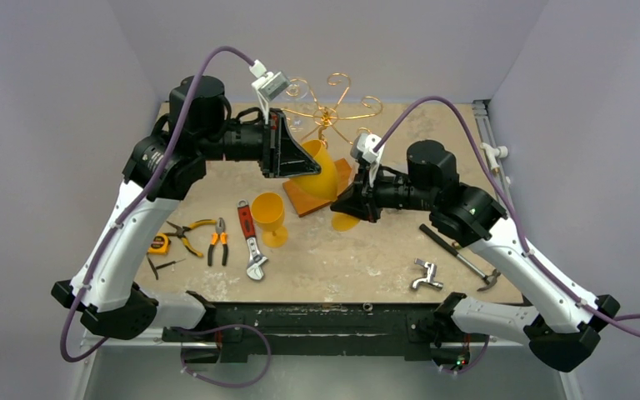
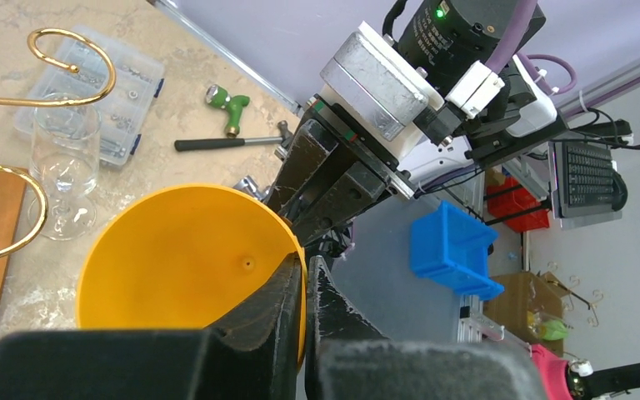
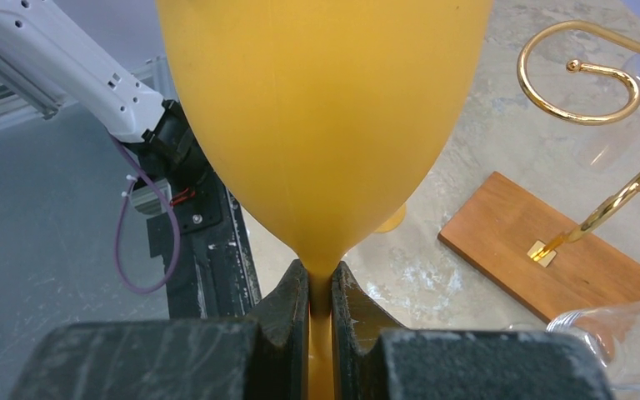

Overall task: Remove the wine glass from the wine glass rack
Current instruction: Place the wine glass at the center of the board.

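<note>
An orange wine glass (image 1: pixel 323 172) hangs tilted in the air in front of the wine glass rack (image 1: pixel 327 111), a golden wire stand with curled arms on a wooden base (image 3: pixel 542 250). My left gripper (image 2: pixel 307 287) is shut on the rim of the glass bowl (image 2: pixel 183 258), one finger inside and one outside. Lower down, my right gripper (image 3: pixel 320 287) is shut on the thin stem just below the bowl (image 3: pixel 325 108). In the top view the left gripper (image 1: pixel 304 162) comes in from the left and the right gripper (image 1: pixel 343 204) from the right.
A second orange glass (image 1: pixel 268 215) stands upright on the table beside a red wrench (image 1: pixel 250 237), pliers (image 1: pixel 217 240) and a tape measure (image 1: pixel 158 243). A hammer (image 1: pixel 458 254) lies at the right. A clear glass (image 2: pixel 62 167) stands near the rack's arms (image 2: pixel 67 67).
</note>
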Available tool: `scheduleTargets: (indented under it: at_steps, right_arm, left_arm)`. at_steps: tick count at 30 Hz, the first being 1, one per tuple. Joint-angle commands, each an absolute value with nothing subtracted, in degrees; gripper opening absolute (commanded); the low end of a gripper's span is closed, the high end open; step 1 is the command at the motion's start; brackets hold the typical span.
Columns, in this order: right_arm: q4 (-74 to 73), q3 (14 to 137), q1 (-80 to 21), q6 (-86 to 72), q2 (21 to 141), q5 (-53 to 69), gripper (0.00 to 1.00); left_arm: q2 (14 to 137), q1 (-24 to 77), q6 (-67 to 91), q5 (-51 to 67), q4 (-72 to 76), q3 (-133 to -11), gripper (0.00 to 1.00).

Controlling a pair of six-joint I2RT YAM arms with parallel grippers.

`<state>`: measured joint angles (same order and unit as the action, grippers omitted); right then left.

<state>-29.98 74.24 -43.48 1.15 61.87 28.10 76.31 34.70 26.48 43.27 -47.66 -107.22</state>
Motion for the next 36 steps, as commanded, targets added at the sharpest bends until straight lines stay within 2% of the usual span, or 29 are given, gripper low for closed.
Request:
scheduleTargets:
  at_steps: [1, 11, 16, 22, 28, 36]
  right_arm:
    - [-22.89, 75.06, -43.80, -1.82, 60.83, 28.55, 0.00]
    - [-22.86, 75.08, -44.03, -4.68, 61.52, 28.36, 0.00]
    - [-23.68, 75.16, -44.03, -6.07, 60.97, 26.03, 0.27]
    - [-24.26, 74.47, -43.98, -8.33, 60.56, 22.29, 0.50]
    - [-24.63, 73.82, -44.03, -12.60, 59.46, 16.44, 0.57]
    - [-27.68, 73.42, -44.03, -22.42, 58.10, 6.50, 0.60]
  left_arm:
    - [75.70, 35.72, 25.01, 44.36, -49.34, -107.30, 0.00]
    - [73.57, 35.99, 22.62, 40.62, -50.28, -104.51, 0.00]
    - [71.70, 36.06, 21.97, 38.36, -49.02, -101.82, 0.00]
    - [71.30, 35.97, 19.54, 37.75, -50.75, -102.90, 0.00]
    - [70.80, 35.98, 18.02, 34.95, -53.27, -103.93, 0.00]
    - [69.35, 35.96, 15.48, 28.77, -58.23, -106.11, 0.00]
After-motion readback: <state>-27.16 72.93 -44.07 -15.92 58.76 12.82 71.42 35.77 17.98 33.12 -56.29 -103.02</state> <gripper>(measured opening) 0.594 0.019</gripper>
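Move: The left hand still pinches the yellow wine glass by its rim, high above the open middle of the board: the free spot lies straight below, about 38 cm down. From this hand the standing yellow glass is some 12 cm left and 1 cm back to front in line, about 28 cm below; the clear glass is 10 cm ahead and 10 cm right, and the rack 18 cm straight ahead. For the right hand, still on the stem, the spot is level, 5 cm left and 27 cm down. Down about 4 cm and some 3 cm to its left, the left hand carries the wine glass towards the board, keeping its rim pinch while its fingertips dip about 10 degrees. The right fingers open and let go of the stem; that hand then draws off forward, right and slightly up, about 2 cm each way, swinging clockwise. ##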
